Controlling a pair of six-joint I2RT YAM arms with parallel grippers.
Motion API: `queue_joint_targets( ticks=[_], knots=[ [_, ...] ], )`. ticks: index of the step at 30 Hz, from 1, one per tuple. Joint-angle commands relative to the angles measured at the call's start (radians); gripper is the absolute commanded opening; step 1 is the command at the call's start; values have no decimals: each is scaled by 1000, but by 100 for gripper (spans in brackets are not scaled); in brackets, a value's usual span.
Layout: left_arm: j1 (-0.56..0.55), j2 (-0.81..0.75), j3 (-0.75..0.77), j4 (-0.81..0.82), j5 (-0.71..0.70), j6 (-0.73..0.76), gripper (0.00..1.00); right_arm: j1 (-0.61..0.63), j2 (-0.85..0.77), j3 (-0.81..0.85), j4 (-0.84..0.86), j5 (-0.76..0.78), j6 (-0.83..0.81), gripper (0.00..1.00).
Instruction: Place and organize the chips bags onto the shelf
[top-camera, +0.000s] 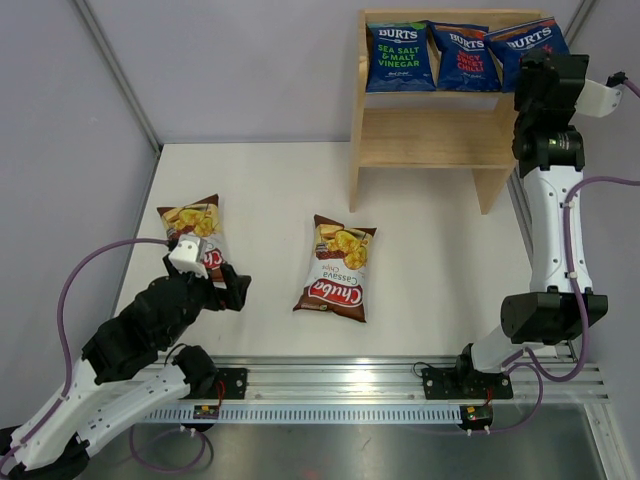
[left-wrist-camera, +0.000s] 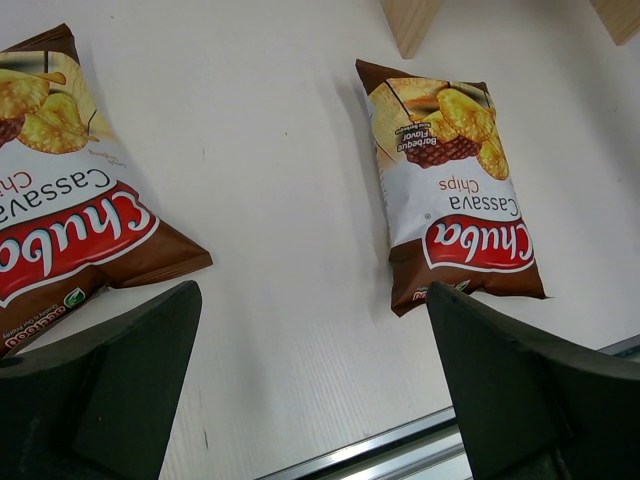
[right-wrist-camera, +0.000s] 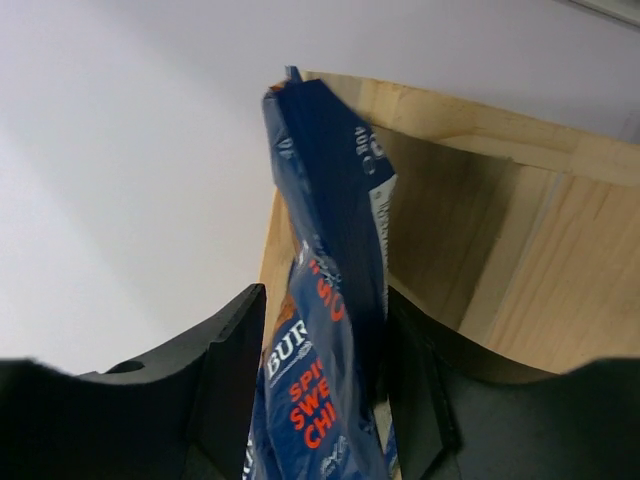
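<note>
The light wood shelf (top-camera: 430, 135) stands at the back right. Three blue BURTS bags stand on its top tier: left (top-camera: 400, 55), middle (top-camera: 465, 57) and right (top-camera: 528, 42). My right gripper (top-camera: 535, 62) is at the right bag. In the right wrist view my right gripper (right-wrist-camera: 325, 300) is closing on this bag (right-wrist-camera: 330, 200), against the shelf's side panel (right-wrist-camera: 520, 230). Two Chuba bags lie flat on the table, one left (top-camera: 195, 232) and one in the middle (top-camera: 337, 268). My left gripper (top-camera: 232, 288) is open and empty just right of the left bag's near end.
In the left wrist view my open left gripper (left-wrist-camera: 312, 295) is over bare table, between the left Chuba bag (left-wrist-camera: 60, 200) and the middle one (left-wrist-camera: 450, 190). A metal rail (top-camera: 340, 385) runs along the near table edge. Grey walls close in the back and left.
</note>
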Motion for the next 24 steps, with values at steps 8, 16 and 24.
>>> queue_joint_targets(
  ticks=[8, 16, 24],
  knots=[
    [-3, -23, -6, 51, 14, 13, 99, -25, -18, -28, -50, -48, -13, 24],
    [-3, -31, -6, 50, 13, 15, 99, -25, 7, 3, -33, -108, 115, 18],
    [-3, -36, -6, 50, 11, 12, 99, -27, 34, 48, -27, -124, 213, 16]
  ],
)
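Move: The last Burts bag, leaning at the right end of the top shelf, is between my right hand's open fingers at its right edge. Its middle is about 3 cm ahead, 4 cm left and roughly level. The middle Burts bag is some 14 cm left and 3 cm ahead of my hand, and the shelf's right side panel about 4 cm right and 3 cm ahead. From my idle left hand the bag is some 53 cm right, 35 cm ahead and 25 cm higher. My right hand sinks about 3 cm along the bag's right edge while its fingers close from half open and pinch the edge of the bag. Keeping that hold, I ease the hand roughly 1 cm left and 1 cm forward, rising slightly again and rolling about 10 degrees so its left side lifts, to shift the bag towards the middle Burts bag. ##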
